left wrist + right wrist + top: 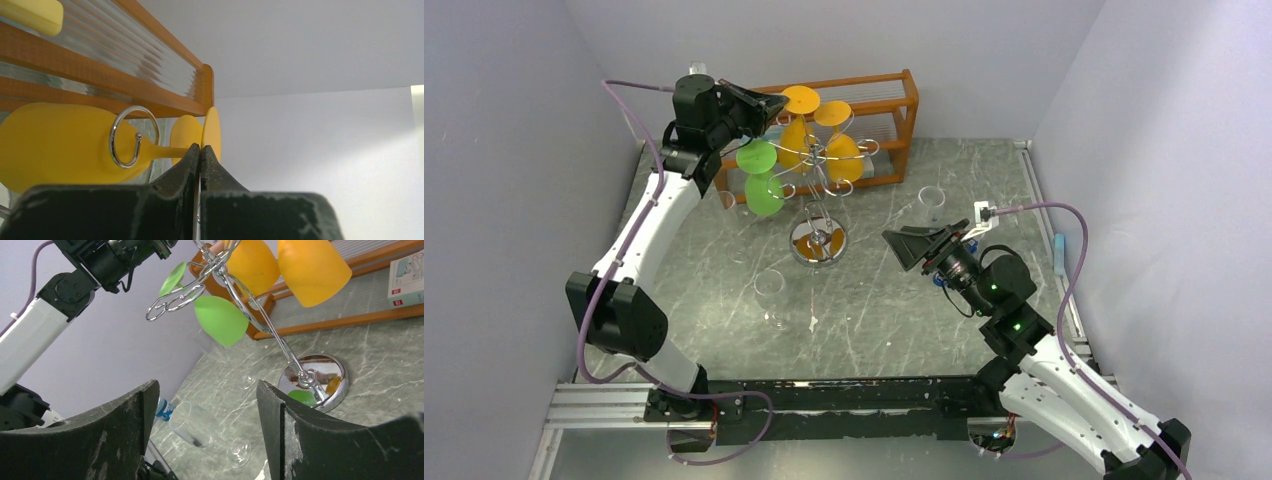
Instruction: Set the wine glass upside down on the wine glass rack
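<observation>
The silver wine glass rack (818, 243) stands mid-table with its round shiny base (315, 380). A green glass (765, 193) and orange glasses (844, 158) hang on its arms. My left gripper (772, 108) is high by the rack's top. It is shut on the thin foot (211, 132) of an orange wine glass (55, 145), which hangs upside down. A curled rack ring (134, 136) sits in front of the glass's stem. My right gripper (914, 245) is open and empty, right of the rack's base. Its fingers (125, 430) frame a clear glass (200, 427).
An orange-brown wooden shelf unit (894, 110) stands behind the rack. Clear glasses stand on the marble table at the front (769, 290), the right (932, 200) and the left (729, 200). A small box (405, 282) sits in the shelf. Grey walls close both sides.
</observation>
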Controlling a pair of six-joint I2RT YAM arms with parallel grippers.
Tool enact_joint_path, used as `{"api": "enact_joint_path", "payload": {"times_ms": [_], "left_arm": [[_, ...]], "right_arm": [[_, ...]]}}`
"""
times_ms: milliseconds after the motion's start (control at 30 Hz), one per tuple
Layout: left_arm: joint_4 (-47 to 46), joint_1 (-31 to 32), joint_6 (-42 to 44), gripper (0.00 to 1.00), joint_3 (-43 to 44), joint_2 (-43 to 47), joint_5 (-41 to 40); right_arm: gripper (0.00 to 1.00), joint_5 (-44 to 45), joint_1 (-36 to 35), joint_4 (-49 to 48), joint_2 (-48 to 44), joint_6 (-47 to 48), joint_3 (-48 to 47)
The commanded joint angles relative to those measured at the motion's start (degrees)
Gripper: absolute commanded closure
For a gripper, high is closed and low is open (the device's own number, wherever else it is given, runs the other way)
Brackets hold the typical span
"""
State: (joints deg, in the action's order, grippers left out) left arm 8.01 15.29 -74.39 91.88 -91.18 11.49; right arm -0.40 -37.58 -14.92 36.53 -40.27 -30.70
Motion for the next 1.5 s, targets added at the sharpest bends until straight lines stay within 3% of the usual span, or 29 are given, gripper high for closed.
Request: {"api": "enact_joint_path", "payload": {"times_ms": [0, 867, 1467], "left_arm": [[-0.6, 0.6, -0.2, 0.95, 2.0, -1.5, -1.9], [4.9, -3.2, 1.8, 0.95, 1.3, 1.5, -5.3], [11.7, -4.3, 6.7, 0.66, -0.7, 6.6, -10.6]], "right_arm": [[0.25, 0.8, -0.2, 0.3, 0.4, -0.1, 0.7], [0.25, 1.0, -0.2, 0.5, -0.3, -0.7, 1.5], [0.25, 1.4, -0.3, 1.5, -1.7, -1.7, 2.1]]}}
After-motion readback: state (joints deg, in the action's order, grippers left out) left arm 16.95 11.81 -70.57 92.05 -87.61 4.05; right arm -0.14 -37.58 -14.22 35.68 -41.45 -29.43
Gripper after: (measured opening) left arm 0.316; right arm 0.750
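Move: The left hand already pinches an orange wine glass, foot up, by the stem just under its foot. The wine glass rack's back-left hook lies some 5 cm below this hand and about 2 cm back, level with it sideways. The other orange glass hangs about 9 cm to the hand's right, 3 cm back and 9 cm down; the green glass 5 cm left, 10 cm back and 10 cm down. From the right hand that hook is about 22 cm ahead, 21 cm left and 5 cm up. Forward and down first, about 2 cm each, the left hand lowers the held stem towards the back-left hook. It then swings left, easing back about 2 cm and slightly up as the wrist turns roughly 10 degrees counter-clockwise. During the later part of that leftward travel of some 5 cm the closed fingers open about a third and let go of the stem. ##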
